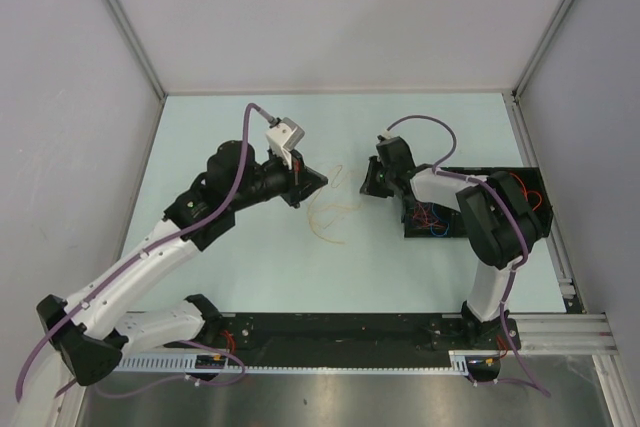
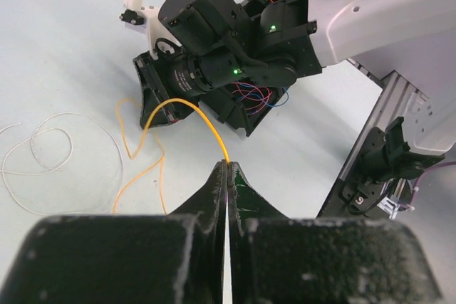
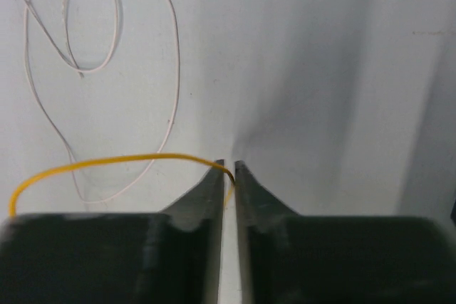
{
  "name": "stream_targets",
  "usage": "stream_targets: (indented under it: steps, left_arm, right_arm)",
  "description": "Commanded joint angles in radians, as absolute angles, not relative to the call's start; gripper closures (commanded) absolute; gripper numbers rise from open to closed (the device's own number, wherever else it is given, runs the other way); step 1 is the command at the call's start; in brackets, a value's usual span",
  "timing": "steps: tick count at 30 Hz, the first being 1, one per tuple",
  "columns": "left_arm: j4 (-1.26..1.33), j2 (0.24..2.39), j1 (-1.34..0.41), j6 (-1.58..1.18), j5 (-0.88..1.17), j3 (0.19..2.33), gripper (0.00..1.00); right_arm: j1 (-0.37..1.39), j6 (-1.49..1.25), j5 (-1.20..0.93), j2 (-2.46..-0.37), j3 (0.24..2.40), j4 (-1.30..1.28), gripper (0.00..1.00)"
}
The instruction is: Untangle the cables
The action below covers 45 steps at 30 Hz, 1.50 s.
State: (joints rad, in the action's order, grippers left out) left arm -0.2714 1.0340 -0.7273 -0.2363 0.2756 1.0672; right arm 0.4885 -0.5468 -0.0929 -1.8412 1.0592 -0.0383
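An orange cable (image 2: 226, 154) arcs from the tips of my left gripper (image 2: 228, 165), which is shut on its end. It runs across to my right gripper (image 3: 228, 166). There the orange cable (image 3: 128, 157) bends into the narrow slit between the nearly closed jaws. A pale pink cable (image 3: 177, 69) lies in loose loops on the table beside it. From above, the left gripper (image 1: 312, 181) and right gripper (image 1: 366, 187) face each other over the cables (image 1: 335, 209). Thin red and blue wires (image 1: 435, 219) lie under the right arm.
A black tray (image 1: 530, 182) sits under the right arm at the table's right side. An aluminium rail (image 1: 565, 267) runs along the right edge. Grey enclosure walls stand at the back and sides. A black bar (image 1: 340, 327) spans the near edge.
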Motion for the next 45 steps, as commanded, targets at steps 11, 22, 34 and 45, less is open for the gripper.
stream_targets:
  steps: [11, 22, 34, 45]
  left_arm:
    - [-0.184, 1.104, -0.729, -0.276, 0.300, 1.077, 1.00]
    - [-0.192, 1.420, -0.879, -0.296, 0.337, 1.500, 1.00]
    - [-0.011, 1.799, -0.959, -0.383, 0.508, 1.903, 1.00]
    - [0.149, 2.115, -1.019, -0.469, 0.543, 2.152, 1.00]
  right_arm:
    - [0.468, -0.549, -0.098, -1.559, 1.127, -0.178, 1.00]
    - [0.330, -0.555, -0.166, -1.172, 1.314, -0.468, 1.00]
    - [0.100, -0.482, -0.091, -0.976, 1.414, -0.690, 1.00]
    - [0.055, -0.429, 0.178, -0.874, 1.361, -0.802, 1.00]
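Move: The yellow cable already runs between the right hand's closing fingertips; the black tray's middle lies about 23 cm to that hand's right and 2 cm back, its red-and-blue compartment only about 13 cm right and 2 cm back. A white cable lies some 12 cm left and 4 cm ahead. From the left hand, already holding the yellow cable, the tray's middle is roughly 32 cm right, 13 cm ahead and 30 cm below. Right fingers pinch the yellow cable, rising some 35 cm; both carry it right, above the tray's near side. ##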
